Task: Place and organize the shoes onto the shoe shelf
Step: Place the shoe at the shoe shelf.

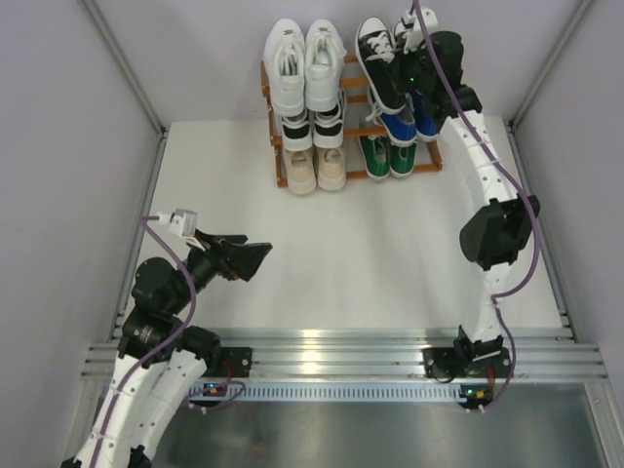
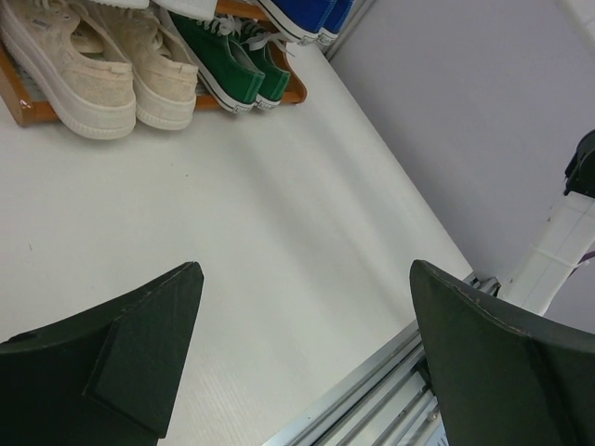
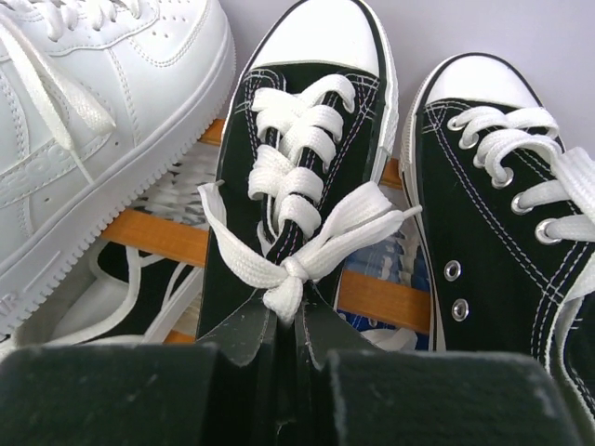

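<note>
The shoe shelf (image 1: 278, 168) stands at the table's back with shoes on every tier. A white pair (image 1: 307, 63) and a black shoe (image 1: 375, 58) are on top. Another black pair (image 1: 312, 129) and a blue pair (image 1: 409, 125) sit in the middle, with a beige pair (image 1: 317, 168) and a green pair (image 1: 385, 156) at the bottom. My right gripper (image 1: 408, 60) (image 3: 297, 321) is shut on the tongue of the black shoe (image 3: 228, 232), just below its lace knot. A second black shoe (image 3: 474, 242) lies to its right and a white shoe (image 3: 102, 139) to its left. My left gripper (image 1: 265, 252) (image 2: 307, 269) is open and holds nothing, high over the table's left side.
The left wrist view shows the beige shoes (image 2: 93, 65), the green shoes (image 2: 228, 65) and the blue shoes (image 2: 307, 14) on the shelf (image 2: 23, 104). White walls close in the table on three sides. A metal rail (image 1: 331, 356) runs along the near edge.
</note>
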### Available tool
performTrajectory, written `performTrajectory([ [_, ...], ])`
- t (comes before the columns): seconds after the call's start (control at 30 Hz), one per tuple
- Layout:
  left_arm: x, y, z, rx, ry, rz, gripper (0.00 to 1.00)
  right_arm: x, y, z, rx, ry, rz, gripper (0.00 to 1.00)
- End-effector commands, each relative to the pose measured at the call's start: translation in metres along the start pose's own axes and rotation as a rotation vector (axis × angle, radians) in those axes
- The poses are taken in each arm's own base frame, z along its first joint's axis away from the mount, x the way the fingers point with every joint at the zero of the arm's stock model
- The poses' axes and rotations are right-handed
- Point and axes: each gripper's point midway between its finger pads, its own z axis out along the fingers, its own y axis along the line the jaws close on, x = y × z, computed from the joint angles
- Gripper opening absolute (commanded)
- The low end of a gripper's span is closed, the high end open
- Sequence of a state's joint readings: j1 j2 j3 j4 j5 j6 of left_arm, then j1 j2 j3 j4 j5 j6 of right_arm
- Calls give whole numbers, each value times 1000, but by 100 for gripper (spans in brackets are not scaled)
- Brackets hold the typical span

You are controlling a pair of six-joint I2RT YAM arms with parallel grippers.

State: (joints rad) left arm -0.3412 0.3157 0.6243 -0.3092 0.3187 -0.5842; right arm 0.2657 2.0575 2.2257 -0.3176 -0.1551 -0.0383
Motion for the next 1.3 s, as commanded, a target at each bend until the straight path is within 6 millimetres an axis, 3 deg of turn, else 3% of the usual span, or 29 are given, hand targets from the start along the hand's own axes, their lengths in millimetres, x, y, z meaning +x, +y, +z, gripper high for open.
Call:
performTrajectory([
  [0.0, -3, 1, -1, -8, -24, -3, 98, -98, -3, -18, 34, -291, -91, 0],
  [0.1, -3, 2, -1, -13, -25, -3, 98, -95, -4, -14, 27, -291, -127, 0],
  [0.2, -1, 3, -1, -13, -20, -3, 98, -93, -7, -12, 27, -289, -151, 9],
  [0.4, 0, 4, -1, -15, -17, -12, 98, -90, -14, -9, 37, -285, -172, 18],
  [0.63, 0, 3, -3, -10, -25, -21, 98, -91, -15, -11, 43, -286, -168, 41],
  [0.83, 0, 1, -5, -3, -31, -28, 98, -108, -10, -30, 15, -311, -179, 50],
  [1.03, -4, -3, -8, 2, -42, -21, 98, -135, 21, -64, -139, -357, -209, 61],
  [1.13, -5, -4, -9, 2, -38, -16, 98, -145, 30, -83, -177, -370, -243, 73],
  [1.27, -6, -6, -11, 10, -42, -13, 98, -139, 41, -97, -236, -353, -292, 87],
])
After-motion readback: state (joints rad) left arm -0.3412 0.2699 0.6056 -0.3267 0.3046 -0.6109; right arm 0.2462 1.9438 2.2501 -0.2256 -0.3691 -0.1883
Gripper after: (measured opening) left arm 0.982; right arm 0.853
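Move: The right hand already holds the black shoe over the top tier of the shoe shelf, its closed fingers at the tongue; the shoe's middle lies about 2 cm left, 1 cm ahead and 5 cm below. The other black shoe stands some 9 cm right of the hand and level ahead, the nearer white shoe 18 cm left and 1 cm ahead. From the left hand the held shoe lies roughly 43 cm ahead, 40 cm right and a little above. Pinching the black shoe's tongue just behind the lace bow, the right hand edges 1 to 2 cm forward while the fingers start to open and let go. It rises clear with a slight lift of the fingertips, then backs off towards the base and climbs faster, ending some 10 cm up, fingers wide open, tipped up about 15 degrees and turned slightly counter-clockwise. ##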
